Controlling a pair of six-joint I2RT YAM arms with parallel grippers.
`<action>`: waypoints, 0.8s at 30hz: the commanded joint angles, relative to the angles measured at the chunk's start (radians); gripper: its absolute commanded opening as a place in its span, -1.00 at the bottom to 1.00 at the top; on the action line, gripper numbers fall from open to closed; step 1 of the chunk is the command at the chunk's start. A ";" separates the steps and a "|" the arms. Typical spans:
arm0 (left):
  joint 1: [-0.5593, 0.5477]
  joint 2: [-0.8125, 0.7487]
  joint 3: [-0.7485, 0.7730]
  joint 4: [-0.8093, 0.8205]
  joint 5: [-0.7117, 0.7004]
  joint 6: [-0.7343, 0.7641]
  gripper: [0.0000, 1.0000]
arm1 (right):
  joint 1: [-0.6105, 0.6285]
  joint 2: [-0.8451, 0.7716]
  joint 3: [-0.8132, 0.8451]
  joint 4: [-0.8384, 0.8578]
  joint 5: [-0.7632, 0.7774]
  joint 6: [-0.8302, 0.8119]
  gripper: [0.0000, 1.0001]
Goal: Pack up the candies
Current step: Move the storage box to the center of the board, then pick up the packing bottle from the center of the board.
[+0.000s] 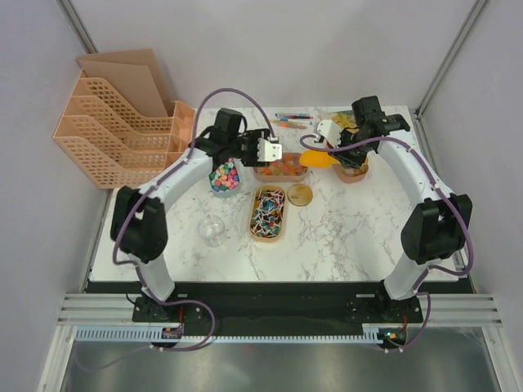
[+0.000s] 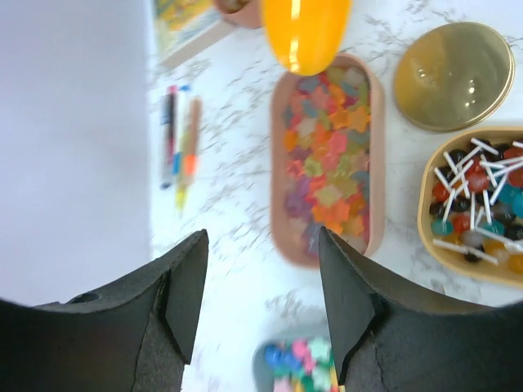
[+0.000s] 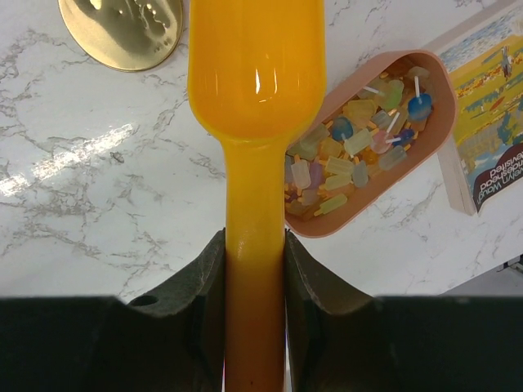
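Small bright candies fill a grey-blue tub (image 1: 225, 175), which also shows at the bottom of the left wrist view (image 2: 302, 367). More mixed-colour candies (image 2: 331, 155) lie in a pink oblong tray (image 1: 282, 169). Pastel candies (image 3: 359, 135) lie in a second pink tray (image 1: 353, 171). My left gripper (image 1: 270, 150) hangs open and empty (image 2: 261, 245) above the table between the tub and the first tray. My right gripper (image 1: 335, 145) is shut on the handle (image 3: 255, 245) of the yellow-orange scoop (image 1: 320, 158), whose bowl (image 3: 255, 65) looks empty and hovers near the first tray's far end (image 2: 306, 33).
A wooden tray of lollipops (image 1: 268, 214) and a gold lid (image 1: 300, 194) sit in the middle. A clear dome (image 1: 213, 230) lies front left. Pens (image 1: 292, 121) and a book (image 3: 490, 114) lie at the back. Orange file racks (image 1: 114, 131) stand far left.
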 commanded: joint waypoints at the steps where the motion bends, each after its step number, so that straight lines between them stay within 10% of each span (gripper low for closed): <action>1: 0.039 -0.199 -0.036 -0.082 -0.084 -0.149 0.26 | 0.004 0.002 0.040 0.022 -0.039 0.011 -1.00; 10: 0.071 -0.402 -0.042 -0.771 -0.178 -0.245 -0.23 | 0.004 0.077 0.093 0.050 -0.075 0.086 -1.00; 24: 0.065 -0.497 -0.388 -0.788 -0.174 -0.265 -0.18 | 0.008 0.179 0.225 -0.013 -0.081 0.055 -0.99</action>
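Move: The clear cup is about 21 cm back and 13 cm to the left of my left hand, some 14 cm lower. At about that same height, the blue candy box is about 3 cm back and 9 cm to the left, and the lollipop box 16 cm back and 5 cm to the right. The gummy box lies 9 cm to the right, 1 cm back. For my right hand the cup is roughly 40 cm left and 18 cm back, also 14 cm below. My empty left hand leaves the gummy box behind: I rise about 8 cm while going left, then sweep back, left and down towards the clear cup, net some 22 cm back and 16 cm left, tilting the fingers to point much more steeply down and partly closing them. Meanwhile my right hand keeps its grip on the orange scoop and eases it about 4 cm forward and slightly left. ##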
